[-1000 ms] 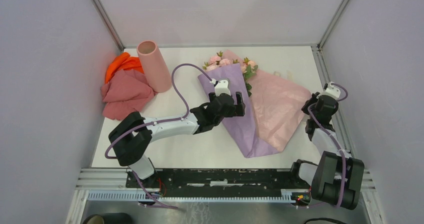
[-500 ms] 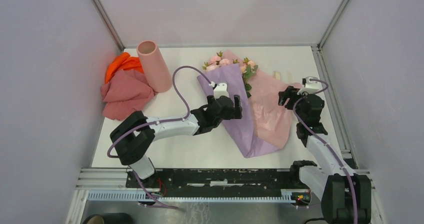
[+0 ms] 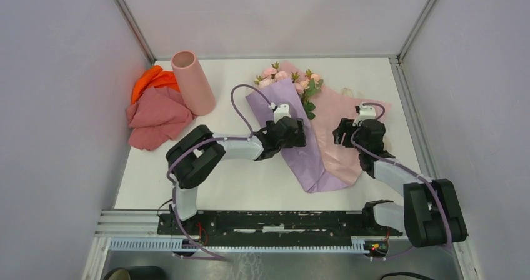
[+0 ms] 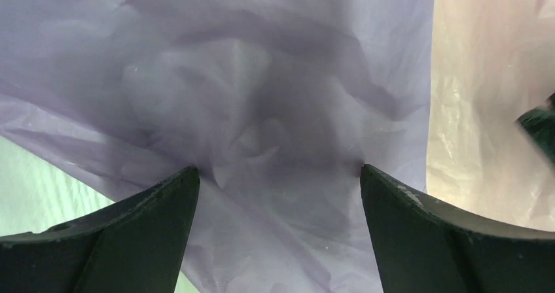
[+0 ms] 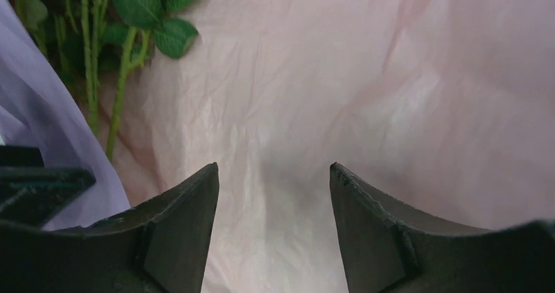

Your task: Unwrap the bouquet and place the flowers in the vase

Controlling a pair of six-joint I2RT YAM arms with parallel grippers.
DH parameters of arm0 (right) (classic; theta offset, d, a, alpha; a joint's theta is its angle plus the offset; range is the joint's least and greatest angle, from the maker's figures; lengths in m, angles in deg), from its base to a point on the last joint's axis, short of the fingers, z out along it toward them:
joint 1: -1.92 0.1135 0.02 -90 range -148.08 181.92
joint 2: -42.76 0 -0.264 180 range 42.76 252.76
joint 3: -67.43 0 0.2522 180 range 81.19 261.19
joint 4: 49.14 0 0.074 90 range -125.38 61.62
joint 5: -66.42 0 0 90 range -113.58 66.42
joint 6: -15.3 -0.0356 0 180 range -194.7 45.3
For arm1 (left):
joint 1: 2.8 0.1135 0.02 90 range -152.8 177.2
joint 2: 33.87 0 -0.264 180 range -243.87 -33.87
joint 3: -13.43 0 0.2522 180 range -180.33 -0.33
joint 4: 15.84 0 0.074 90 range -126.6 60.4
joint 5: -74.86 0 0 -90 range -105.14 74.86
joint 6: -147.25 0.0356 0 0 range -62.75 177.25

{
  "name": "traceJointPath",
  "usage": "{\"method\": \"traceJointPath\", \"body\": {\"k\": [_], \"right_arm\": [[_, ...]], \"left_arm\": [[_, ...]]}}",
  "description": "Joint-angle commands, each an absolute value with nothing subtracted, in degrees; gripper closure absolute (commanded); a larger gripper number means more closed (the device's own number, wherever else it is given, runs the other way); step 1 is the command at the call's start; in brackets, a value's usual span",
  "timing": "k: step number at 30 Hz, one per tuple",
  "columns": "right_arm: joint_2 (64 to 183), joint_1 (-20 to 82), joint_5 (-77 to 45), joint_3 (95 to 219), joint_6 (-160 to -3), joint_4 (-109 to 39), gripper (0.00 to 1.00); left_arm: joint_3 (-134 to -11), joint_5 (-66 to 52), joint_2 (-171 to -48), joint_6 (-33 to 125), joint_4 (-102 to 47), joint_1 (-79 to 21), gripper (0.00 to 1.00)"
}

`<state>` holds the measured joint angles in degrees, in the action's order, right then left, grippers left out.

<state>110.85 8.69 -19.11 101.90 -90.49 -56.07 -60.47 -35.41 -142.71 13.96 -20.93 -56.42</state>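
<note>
The bouquet lies across the table's middle. Pale pink flowers poke out of its far end, between the lilac paper and the spread pink inner sheet. My left gripper is open, its tips pressed down on the crumpled lilac paper with nothing pinched; in the left wrist view the gripper straddles a fold. My right gripper hovers open over the pink sheet, and in its own view the gripper is empty, green stems to its left. The vase stands at the back left.
A salmon-pink cloth and an orange cloth lie bunched left of the vase. A cream ribbon piece rests by the pink sheet's far edge. Grey walls close in on three sides.
My right arm swung left from the table's right edge to over the pink sheet, and its jaws opened. My left arm came down, with its gripper now on the lilac paper.
</note>
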Motion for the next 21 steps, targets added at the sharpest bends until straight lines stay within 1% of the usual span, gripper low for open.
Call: {"method": "traceJointPath", "body": {"k": [1,6,8,15,18,21], "right_arm": [[114.9,9.1,-19.2,102.8,-90.4,-59.6,0.32],[121.1,9.1,-19.8,107.5,-90.1,-59.6,0.32],[126.1,9.0,-19.5,110.8,-90.2,-60.0,0.33],[135.7,9.1,-15.5,118.3,-91.7,-61.5,0.33],[136.4,9.8,-14.6,120.3,-91.7,-60.9,0.33],[136.0,12.0,-14.0,121.9,-91.6,-60.1,0.33]], "left_arm": [[-66.1,-33.1,-146.7,12.8,-20.0,-54.1,0.03],[-72.7,-31.8,-150.9,13.7,-20.7,-51.7,0.03],[-76.6,-30.8,-153.6,14.1,-21.3,-50.0,0.03],[-84.1,-29.1,-158.3,14.9,-23.0,-46.3,0.03],[-84.1,-29.9,-157.0,16.2,-22.5,-46.0,0.03],[-80.5,-30.3,-152.2,17.4,-19.5,-46.2,0.02]]}}
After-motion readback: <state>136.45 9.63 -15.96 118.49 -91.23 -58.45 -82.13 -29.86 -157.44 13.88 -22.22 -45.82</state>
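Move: The purple wrap lies right under the left fingers, its middle about 5 cm back and 3 cm right. From the left hand, the flower heads are about 17 cm ahead and 1 cm right, the leafy stems some 9 cm ahead and 8 cm right. The pink wrap spreads under the right hand, its middle roughly 2 cm back, 3 cm right and 4 cm below; the flower heads lie 19 cm ahead and 20 cm left of this hand. Left fingers, open, push the purple wrap forward 12 cm; right sinks onto the pink wrap, then goes forward 7. ##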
